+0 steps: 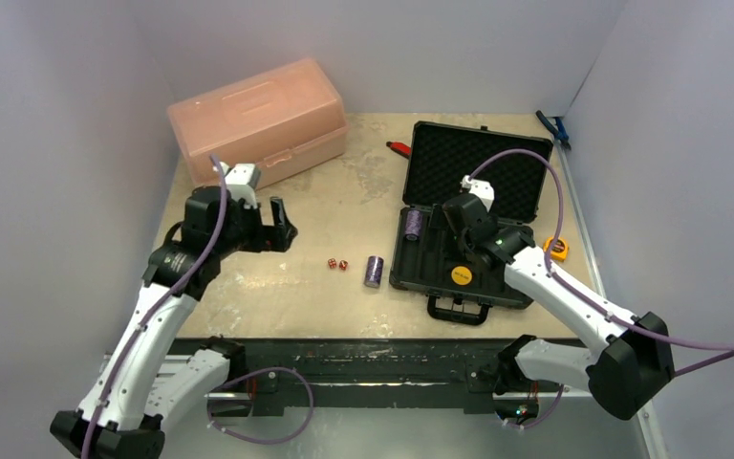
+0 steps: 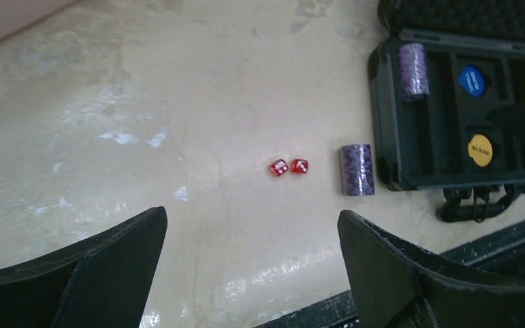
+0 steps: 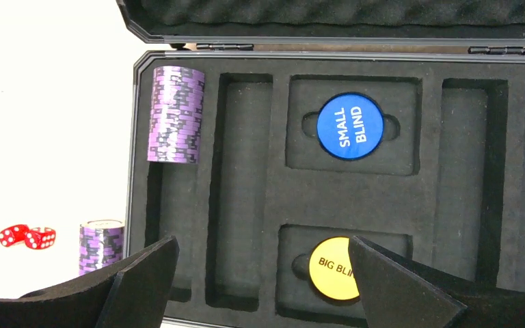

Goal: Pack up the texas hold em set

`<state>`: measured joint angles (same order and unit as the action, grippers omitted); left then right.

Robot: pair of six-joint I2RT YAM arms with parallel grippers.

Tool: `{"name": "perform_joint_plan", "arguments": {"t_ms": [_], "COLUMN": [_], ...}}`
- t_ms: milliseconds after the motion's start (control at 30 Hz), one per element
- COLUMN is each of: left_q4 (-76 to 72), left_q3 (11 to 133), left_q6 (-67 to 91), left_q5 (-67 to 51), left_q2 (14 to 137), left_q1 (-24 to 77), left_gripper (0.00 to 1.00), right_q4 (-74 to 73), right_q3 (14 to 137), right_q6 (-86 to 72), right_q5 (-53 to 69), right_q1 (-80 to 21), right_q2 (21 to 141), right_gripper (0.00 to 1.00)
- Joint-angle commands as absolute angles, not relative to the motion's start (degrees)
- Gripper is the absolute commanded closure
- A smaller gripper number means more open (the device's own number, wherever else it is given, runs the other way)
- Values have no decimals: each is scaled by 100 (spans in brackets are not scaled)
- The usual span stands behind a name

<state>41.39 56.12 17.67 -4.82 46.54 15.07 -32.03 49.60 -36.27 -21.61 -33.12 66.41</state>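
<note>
The black briefcase lies open at the right, lid back, handle toward me. One purple chip stack lies in its leftmost foam slot. The yellow disc marked BIG BLIND and a blue SMALL BLIND disc sit in foam recesses. The second purple chip stack lies on the table left of the case. Two red dice lie beside it. My right gripper is open and empty over the case. My left gripper is open and empty above the table.
A translucent pink plastic box stands at the back left. A yellow tape measure lies right of the case. A red-handled tool lies behind the case, and a blue tool at the back right corner.
</note>
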Motion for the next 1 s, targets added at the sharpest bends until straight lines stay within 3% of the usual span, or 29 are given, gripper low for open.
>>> {"name": "perform_joint_plan", "arguments": {"t_ms": [0, 367, 967], "left_q4": [3806, 3583, 3816], "left_q3": [5736, 6093, 6552], "left_q6": [2121, 2705, 3508], "left_q5": [-987, 154, 1261], "left_q2": [5183, 6909, 8899], "left_q1": [2241, 3866, 3921], "left_gripper": [4, 11, 35], "right_q4": [-3142, -3225, -3110], "right_q3": [5190, 5032, 4639], "right_q6": [-3562, -3597, -3577], "right_q5": [-2098, -2181, -1944], "right_q1": [-3289, -3288, -3292], "right_q2": [6556, 6299, 6076], "right_gripper": [1, 1, 1]}}
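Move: The two dice lie on the table some 13 cm to the right of the left gripper, about 5 cm ahead and 21 cm below it. The loose purple chip stack is roughly 9 cm right of the dice and 2 cm nearer the base. Beyond it sits the open case, its middle about 30 cm right of the dice and 2 cm farther out. From the right gripper the dice are some 23 cm left, 2 cm ahead and 10 cm below. Bring the left gripper down about 15 cm and across to the right about 11 cm, towards the dice; make nearly all the sideways travel in the first half, then sink almost straight down. Tip the fingers some 30 degrees steeper towards the table and let them close partway, still well open and empty above the dice. ##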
